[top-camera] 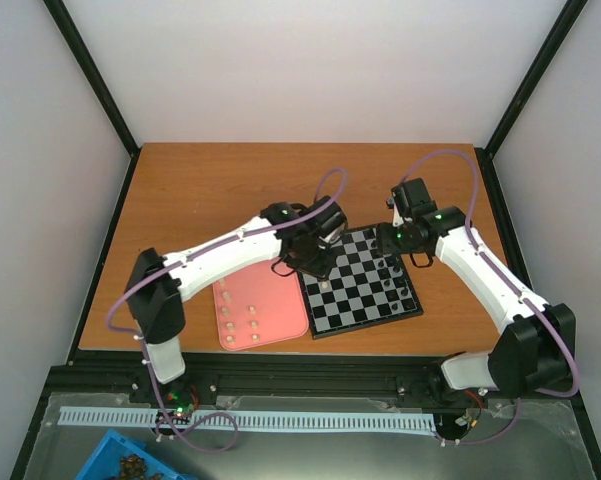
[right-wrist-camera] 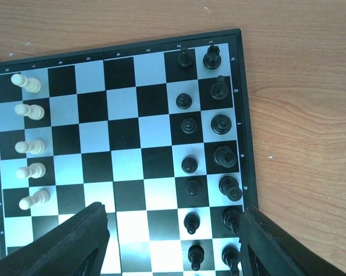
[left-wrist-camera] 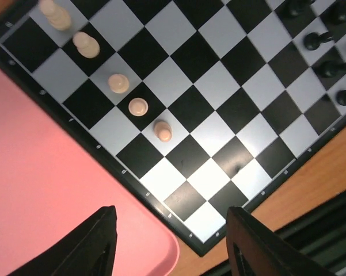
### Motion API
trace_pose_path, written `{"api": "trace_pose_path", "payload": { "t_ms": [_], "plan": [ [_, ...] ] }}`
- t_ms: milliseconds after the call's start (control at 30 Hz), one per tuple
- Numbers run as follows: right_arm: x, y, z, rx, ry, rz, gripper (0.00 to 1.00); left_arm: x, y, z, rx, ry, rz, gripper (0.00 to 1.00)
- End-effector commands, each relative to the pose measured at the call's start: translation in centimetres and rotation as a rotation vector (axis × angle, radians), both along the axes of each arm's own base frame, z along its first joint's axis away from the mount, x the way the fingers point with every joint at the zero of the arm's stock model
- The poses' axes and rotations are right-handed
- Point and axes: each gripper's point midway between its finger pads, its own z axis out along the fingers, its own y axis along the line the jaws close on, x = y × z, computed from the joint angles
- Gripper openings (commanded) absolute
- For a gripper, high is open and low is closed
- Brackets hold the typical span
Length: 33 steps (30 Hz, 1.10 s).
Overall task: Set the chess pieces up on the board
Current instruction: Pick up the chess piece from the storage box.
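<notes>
The board (top-camera: 352, 300) lies at the table's middle, with the same board (left-wrist-camera: 219, 75) under my left wrist and the board (right-wrist-camera: 121, 135) under my right. Several cream chess pieces (left-wrist-camera: 138, 106) stand in a row along its tray-side edge, and the right wrist view shows the cream row (right-wrist-camera: 31, 146) at its left. More cream pieces (top-camera: 238, 325) lie on the pink tray. My left gripper (top-camera: 310, 264) (left-wrist-camera: 171, 225) hangs open over the board's near corner beside the tray, holding nothing. My right gripper (top-camera: 394, 256) (right-wrist-camera: 173, 225) stands open above the dark pieces' side, nothing between its fingers.
The pink tray (top-camera: 265, 300) (left-wrist-camera: 40, 178) touches the board's left side. Dark pieces (right-wrist-camera: 189, 125) (top-camera: 396, 278) (left-wrist-camera: 328, 68) fill two rows on the board's right side. A blue bin (top-camera: 120, 462) sits below the table's front edge. Walls close in the table on three sides.
</notes>
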Motion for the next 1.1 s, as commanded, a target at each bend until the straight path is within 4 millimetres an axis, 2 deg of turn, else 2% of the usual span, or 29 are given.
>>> {"api": "trace_pose_path", "payload": {
  "t_ms": [0,67,167,300,367,533,600,733,867,1067],
  "plan": [
    [-1.5,0.9,1.3,0.034,-0.012,0.045,0.63,0.4,3.3,4.2,-0.046,-0.035,0.099,0.56],
    [-2.5,2.3,1.7,0.040,-0.006,0.086,0.63,1.2,6.3,4.6,-0.072,-0.027,0.198,0.58],
    [-4.3,5.8,2.0,0.042,0.013,0.184,0.65,2.9,12.3,4.4,-0.118,-0.015,0.386,0.63],
    [-6.4,12.3,1.6,0.058,0.050,0.335,0.67,4.9,20.5,4.0,-0.158,-0.013,0.638,0.71],
    [-7.3,15.9,1.2,0.072,0.070,0.410,0.67,5.8,24.0,4.6,-0.174,-0.034,0.734,0.80],
    [-9.3,24.8,-0.1,0.055,0.100,0.601,0.67,6.8,30.5,6.9,-0.193,-0.113,0.886,0.83],
    [-10.4,27.8,-1.2,0.059,0.125,0.671,0.67,6.7,31.9,7.8,-0.203,-0.146,0.920,0.83],
    [-11.2,30.6,-4.0,0.009,0.188,0.741,0.66,5.9,33.2,9.2,-0.189,-0.210,0.939,0.83],
    [-11.5,31.9,-6.6,0.011,0.251,0.752,0.65,5.3,33.0,8.9,-0.187,-0.203,0.918,0.84],
    [-11.6,32.9,-9.0,-0.005,0.316,0.753,0.57,4.7,32.9,8.6,-0.190,-0.206,0.905,0.84]
  ]
}}
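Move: The cream piece I want, the farthest in the storage tray's middle column, lies about 35 cm left of my right hand, 11 cm back and 13 cm down. The next cream piece stands some 3 cm behind it, an edge-column piece about 6 cm to its left, and a lone one roughly 10 cm to its right, both level with it. From my left hand, the wanted piece is 15 cm left, 4 cm back, 12 cm below. My left hand clears the way, sweeping some 33 cm left over the tray's far part to beyond its left side, then rising a little, turning counter-clockwise and opening wider. Close behind, my empty right hand swings from the board about 32 cm left and 11 cm back towards the tray's pieces, turning some 40 degrees counter-clockwise, then sinks late, fingers open, touching nothing. ##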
